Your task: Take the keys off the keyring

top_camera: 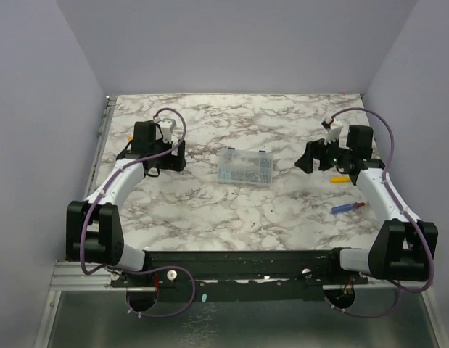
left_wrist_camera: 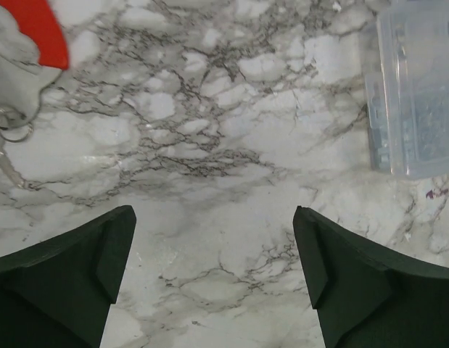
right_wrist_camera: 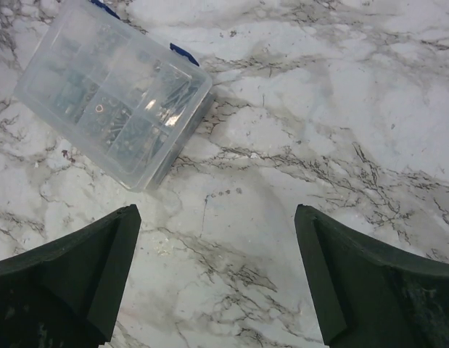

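In the left wrist view a red plastic tag [left_wrist_camera: 39,29] lies at the top left corner over a grey metal key [left_wrist_camera: 14,83]. Just below it is the thin wire keyring [left_wrist_camera: 19,138], with a small key blade [left_wrist_camera: 8,170] hanging from it. They lie on the marble, far left of and beyond my left gripper [left_wrist_camera: 212,214], which is open and empty. My right gripper [right_wrist_camera: 217,210] is open and empty over bare marble. In the top view the left gripper [top_camera: 170,156] is at the back left and the right gripper [top_camera: 311,156] at the back right; the keys are hidden there.
A clear plastic compartment box [top_camera: 246,168] lies mid-table between the grippers; it also shows in the left wrist view [left_wrist_camera: 416,87] and the right wrist view [right_wrist_camera: 115,90]. A blue-and-red stick [top_camera: 349,208] and a small yellow piece [top_camera: 341,178] lie by the right arm.
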Robot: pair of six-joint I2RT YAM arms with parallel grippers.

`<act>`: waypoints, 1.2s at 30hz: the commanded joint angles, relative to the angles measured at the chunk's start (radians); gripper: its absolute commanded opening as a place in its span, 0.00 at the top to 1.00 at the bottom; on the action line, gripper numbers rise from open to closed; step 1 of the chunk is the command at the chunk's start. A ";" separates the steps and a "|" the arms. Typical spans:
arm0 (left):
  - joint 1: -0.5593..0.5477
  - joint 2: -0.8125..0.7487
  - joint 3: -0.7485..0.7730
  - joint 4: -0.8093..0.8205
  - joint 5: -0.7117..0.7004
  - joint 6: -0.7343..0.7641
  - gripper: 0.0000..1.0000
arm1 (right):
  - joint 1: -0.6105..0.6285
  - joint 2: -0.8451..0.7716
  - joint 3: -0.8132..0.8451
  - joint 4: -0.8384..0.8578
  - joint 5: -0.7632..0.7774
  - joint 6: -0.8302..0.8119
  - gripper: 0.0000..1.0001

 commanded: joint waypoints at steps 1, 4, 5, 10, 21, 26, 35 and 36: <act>0.000 -0.048 0.010 0.144 -0.170 -0.102 0.01 | 0.000 -0.068 -0.017 0.051 -0.018 -0.015 0.00; 0.000 -0.013 0.048 0.110 -0.130 0.036 0.01 | -0.001 -0.094 -0.032 0.066 -0.048 -0.023 0.00; 0.000 -0.002 0.062 0.081 -0.107 0.085 0.01 | 0.000 -0.094 -0.028 0.053 -0.065 -0.036 0.00; -0.003 0.034 0.045 -0.017 -0.028 0.276 0.01 | 0.000 -0.039 0.023 -0.064 -0.127 -0.119 0.00; -0.315 0.053 -0.171 0.234 -0.384 0.101 0.01 | 0.001 -0.002 0.037 -0.092 -0.127 -0.131 0.00; -0.444 0.094 -0.169 0.330 -0.421 -0.031 0.01 | 0.000 0.001 0.036 -0.092 -0.120 -0.131 0.00; -0.632 0.286 -0.026 0.492 -0.462 -0.137 0.01 | -0.001 0.009 0.046 -0.097 -0.117 -0.123 0.00; -0.637 0.324 0.014 0.493 -0.445 -0.138 0.01 | 0.000 0.009 0.051 -0.101 -0.121 -0.123 0.00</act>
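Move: To the left hand's right, about 18 cm off, 2 cm farther out and 7 cm lower, lies the clear parts box. The keys lie about 9 cm ahead and 9 cm left of this hand, with the red piece of the bundle about 12 cm ahead and 5 cm left, both some 9 cm below. From the right hand, the box is about 16 cm left, 5 cm ahead and 11 cm lower. Swinging away from the keys, the open left hand first lifts slightly forward, then sweeps down and back before running right, ending about 16 cm right and 6 cm lower, with its fingers around the box's near left corner. It turns some 15 degrees clockwise; contact isn't clear. The open right hand bobs up about 2 cm, then sinks again, turning slightly counter-clockwise. ##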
